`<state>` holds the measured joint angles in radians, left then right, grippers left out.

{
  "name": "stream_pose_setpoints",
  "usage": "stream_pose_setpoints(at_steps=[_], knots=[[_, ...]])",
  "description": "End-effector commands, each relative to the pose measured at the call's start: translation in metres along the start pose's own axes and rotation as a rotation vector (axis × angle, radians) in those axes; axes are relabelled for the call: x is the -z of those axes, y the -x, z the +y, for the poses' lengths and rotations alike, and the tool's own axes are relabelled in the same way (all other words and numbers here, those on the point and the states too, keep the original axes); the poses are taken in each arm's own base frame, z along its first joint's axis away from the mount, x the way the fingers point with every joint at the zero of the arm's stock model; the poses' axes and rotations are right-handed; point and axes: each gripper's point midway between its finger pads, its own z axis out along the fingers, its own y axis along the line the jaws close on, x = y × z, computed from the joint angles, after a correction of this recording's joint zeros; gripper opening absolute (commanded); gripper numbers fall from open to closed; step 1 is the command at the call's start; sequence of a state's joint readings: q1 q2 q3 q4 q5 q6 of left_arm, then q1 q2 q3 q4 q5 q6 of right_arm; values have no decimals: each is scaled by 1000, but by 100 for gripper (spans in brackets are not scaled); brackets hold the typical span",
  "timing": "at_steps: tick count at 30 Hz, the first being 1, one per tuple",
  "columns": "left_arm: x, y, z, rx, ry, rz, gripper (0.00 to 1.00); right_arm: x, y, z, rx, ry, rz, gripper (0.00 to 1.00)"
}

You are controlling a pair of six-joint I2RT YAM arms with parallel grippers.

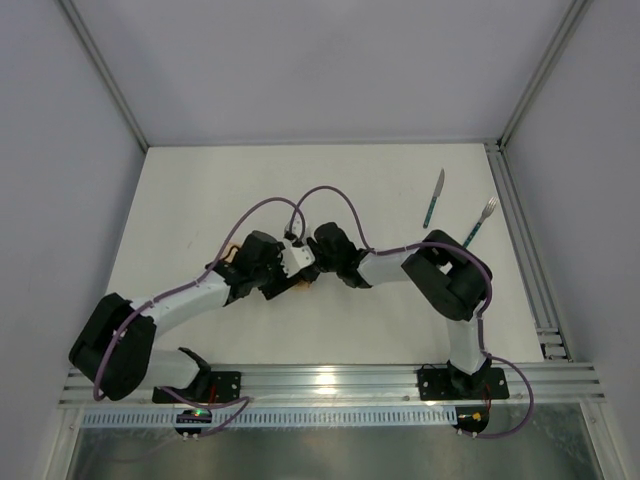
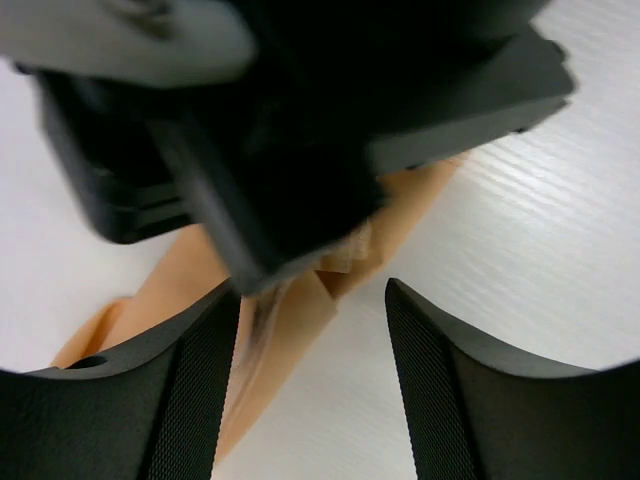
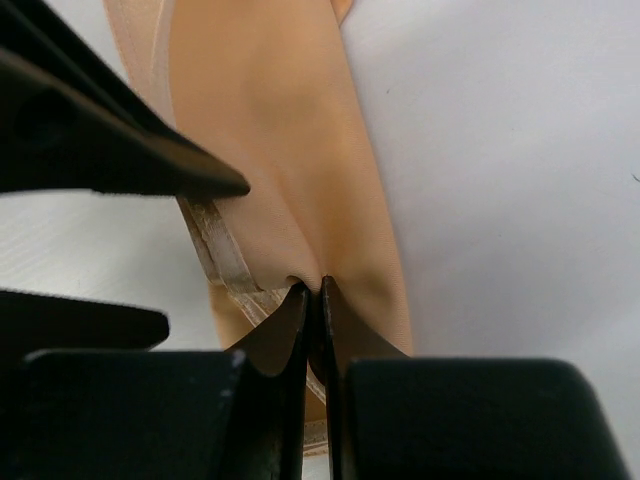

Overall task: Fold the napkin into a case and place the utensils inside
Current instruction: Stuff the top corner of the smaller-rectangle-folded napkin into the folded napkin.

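Observation:
The peach-orange napkin (image 3: 270,120) lies folded into a narrow strip on the white table; whether it forms a case I cannot tell. In the top view only a sliver of the napkin (image 1: 303,289) shows under the two wrists. My right gripper (image 3: 315,287) (image 1: 316,270) is shut, pinching a fold of the cloth. My left gripper (image 2: 315,385) (image 1: 288,274) faces it, open, its fingers (image 2: 200,390) straddling the edge of the napkin (image 2: 290,325) without gripping it. The utensils lie apart at the back right: the teal-handled knife (image 1: 433,198) and the fork (image 1: 478,224).
The white table (image 1: 200,200) is bounded by grey walls and an aluminium rail (image 1: 525,250) along its right side. Both arms meet near the middle, with purple cables (image 1: 330,195) looping above them.

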<state>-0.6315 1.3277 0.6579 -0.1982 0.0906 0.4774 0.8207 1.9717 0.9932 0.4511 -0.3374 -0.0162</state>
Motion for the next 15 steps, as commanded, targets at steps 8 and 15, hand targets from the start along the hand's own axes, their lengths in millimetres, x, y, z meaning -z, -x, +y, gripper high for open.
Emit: stream_pose_setpoints(at_steps=[8, 15], knots=[[-16, 5, 26, -9, 89, -25, 39, 2, 37, 13, 20, 74, -92, 4], [-19, 5, 28, 3, 101, -31, 7, 3, 34, 13, 20, 74, -92, 4]])
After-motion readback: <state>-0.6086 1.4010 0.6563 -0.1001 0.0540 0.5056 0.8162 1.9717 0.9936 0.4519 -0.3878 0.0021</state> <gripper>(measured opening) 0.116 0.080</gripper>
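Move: The napkin's hemmed flap, which the left fingers are about to close on, lies about 2 cm ahead of the left hand, level with it sideways, and 1 cm lower. The corner pinched in the right fingertips is some 4 cm ahead and 3 cm to the left hand's right. The napkin's left end lies about 6 cm ahead and 11 cm to its left. From the right hand, the flap is about 3 cm left and 2 cm back. Forward by about 2 cm, then sinking nearly 1 cm, the left hand slides its open fingers over the napkin's flap beside the right fingertips, and shuts them from roughly two-thirds open to almost closed around the flap, with hardly any turn of the wrist. The right hand keeps its pinch on the napkin, nearly still. ##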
